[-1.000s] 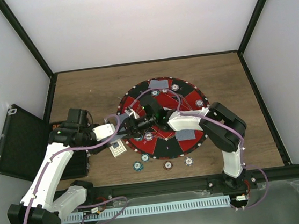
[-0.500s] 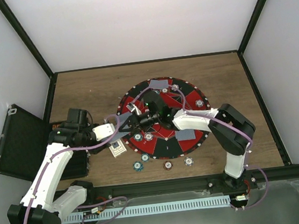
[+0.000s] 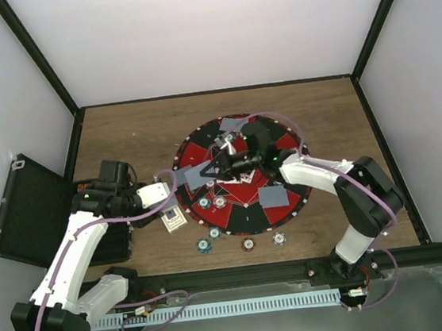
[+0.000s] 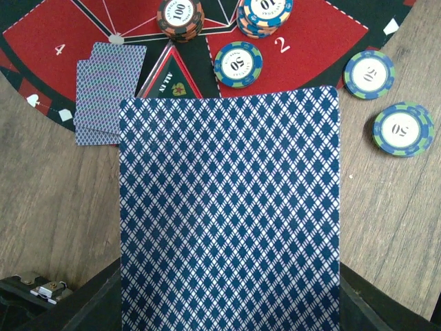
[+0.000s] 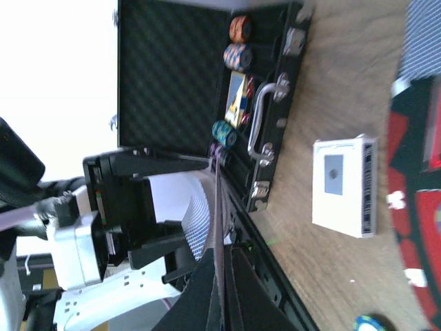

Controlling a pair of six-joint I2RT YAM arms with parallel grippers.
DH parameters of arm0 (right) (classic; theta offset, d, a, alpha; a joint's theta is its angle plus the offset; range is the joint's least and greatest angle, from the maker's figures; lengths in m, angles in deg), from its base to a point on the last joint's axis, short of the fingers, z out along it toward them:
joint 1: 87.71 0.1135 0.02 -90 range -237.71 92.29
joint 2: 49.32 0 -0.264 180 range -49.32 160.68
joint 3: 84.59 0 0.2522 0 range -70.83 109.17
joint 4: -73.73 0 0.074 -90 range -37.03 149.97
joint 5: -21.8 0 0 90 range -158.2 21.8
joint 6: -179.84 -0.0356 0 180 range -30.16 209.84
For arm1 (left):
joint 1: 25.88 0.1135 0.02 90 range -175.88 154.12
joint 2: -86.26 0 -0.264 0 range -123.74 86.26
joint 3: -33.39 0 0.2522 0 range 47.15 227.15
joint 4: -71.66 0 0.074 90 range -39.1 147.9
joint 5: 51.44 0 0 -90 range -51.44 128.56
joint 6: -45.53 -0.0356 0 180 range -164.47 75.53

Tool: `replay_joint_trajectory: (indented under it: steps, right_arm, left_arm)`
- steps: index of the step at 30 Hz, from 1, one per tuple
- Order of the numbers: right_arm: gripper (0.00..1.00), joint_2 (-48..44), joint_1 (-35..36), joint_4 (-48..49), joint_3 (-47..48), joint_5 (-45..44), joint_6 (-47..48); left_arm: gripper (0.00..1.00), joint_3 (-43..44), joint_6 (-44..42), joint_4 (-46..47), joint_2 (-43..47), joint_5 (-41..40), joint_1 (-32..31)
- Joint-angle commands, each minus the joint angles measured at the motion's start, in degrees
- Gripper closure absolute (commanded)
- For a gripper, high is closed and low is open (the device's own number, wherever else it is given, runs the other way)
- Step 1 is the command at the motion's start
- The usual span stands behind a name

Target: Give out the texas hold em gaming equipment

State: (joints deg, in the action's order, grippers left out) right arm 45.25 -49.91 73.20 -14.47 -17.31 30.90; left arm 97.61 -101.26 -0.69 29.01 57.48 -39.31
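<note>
My left gripper (image 3: 168,192) is shut on playing cards (image 4: 229,207), whose blue-patterned back fills the left wrist view and hides the fingers. My right gripper (image 5: 222,265) is shut on a single card (image 5: 220,207), seen edge-on between its fingers. In the top view that card (image 3: 195,175) hangs over the left side of the round mat (image 3: 282,138), between the two grippers. More cards (image 3: 234,122) lie on the mat's sectors, two of them together (image 4: 109,92). Chip stacks (image 4: 180,15) and single chips (image 4: 238,63) sit on the mat.
A black case (image 3: 26,208) stands open at the left, with chips (image 5: 238,55) in its tray. A white card box (image 3: 174,219) lies on the wood beside the mat. Loose chips (image 3: 248,245) lie off the mat near the front edge.
My right gripper has shut on a card at the left gripper's cards and drawn it back to the right over the mat. The left arm has stayed still.
</note>
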Motion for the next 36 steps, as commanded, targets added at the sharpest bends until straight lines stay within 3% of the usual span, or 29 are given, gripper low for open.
replay_joint_trajectory:
  steps: [1,10,27,32,36]
  right_arm:
    - [0.99,-4.26,-7.95,-6.45,-0.64,1.71,6.04]
    - [0.99,1.37,-26.53,-23.9,1.74,-7.04,21.34]
    - [0.98,19.63,-28.64,-32.7,16.68,-18.37,29.28]
    - [0.78,20.44,-28.69,-35.58,18.45,-22.75,31.07]
    - [0.54,18.99,-28.73,-37.84,19.42,-26.72,31.79]
  left_arm:
    - [0.75,0.28,-0.53,0.85,0.61,0.46,0.17]
    - [0.75,0.6,-0.62,0.76,0.52,0.5,0.25]
    - [0.76,0.58,-0.7,0.32,0.74,-0.41,0.23]
    - [0.76,0.62,-0.7,0.23,0.89,-0.46,0.2]
    - [0.75,0.69,-0.71,0.14,1.03,-0.46,0.2]
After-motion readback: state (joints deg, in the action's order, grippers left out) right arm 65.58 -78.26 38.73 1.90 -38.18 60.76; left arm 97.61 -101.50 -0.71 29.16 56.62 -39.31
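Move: The pinched card is bound for bare mat roughly 16 cm ahead of the right hand, 16 cm to its right and 18 cm below. The face-up cards are about 10 cm ahead and 8 cm right; a far chip stack is 24 cm ahead and 15 cm right, and the near face-down cards are level with the hand, 17 cm right. From the left hand, that spot is some 22 cm ahead, 38 cm right and 14 cm lower. The face-down card, still pinched in the right fingers, is swept about 20 cm right and some 15 cm forward over the mat, then lowered about 16 cm to the space beyond and right of the face-up cards. The wrist swings clockwise and tips the fingers down some 35 degrees, and they open part way at the bottom to let go. ##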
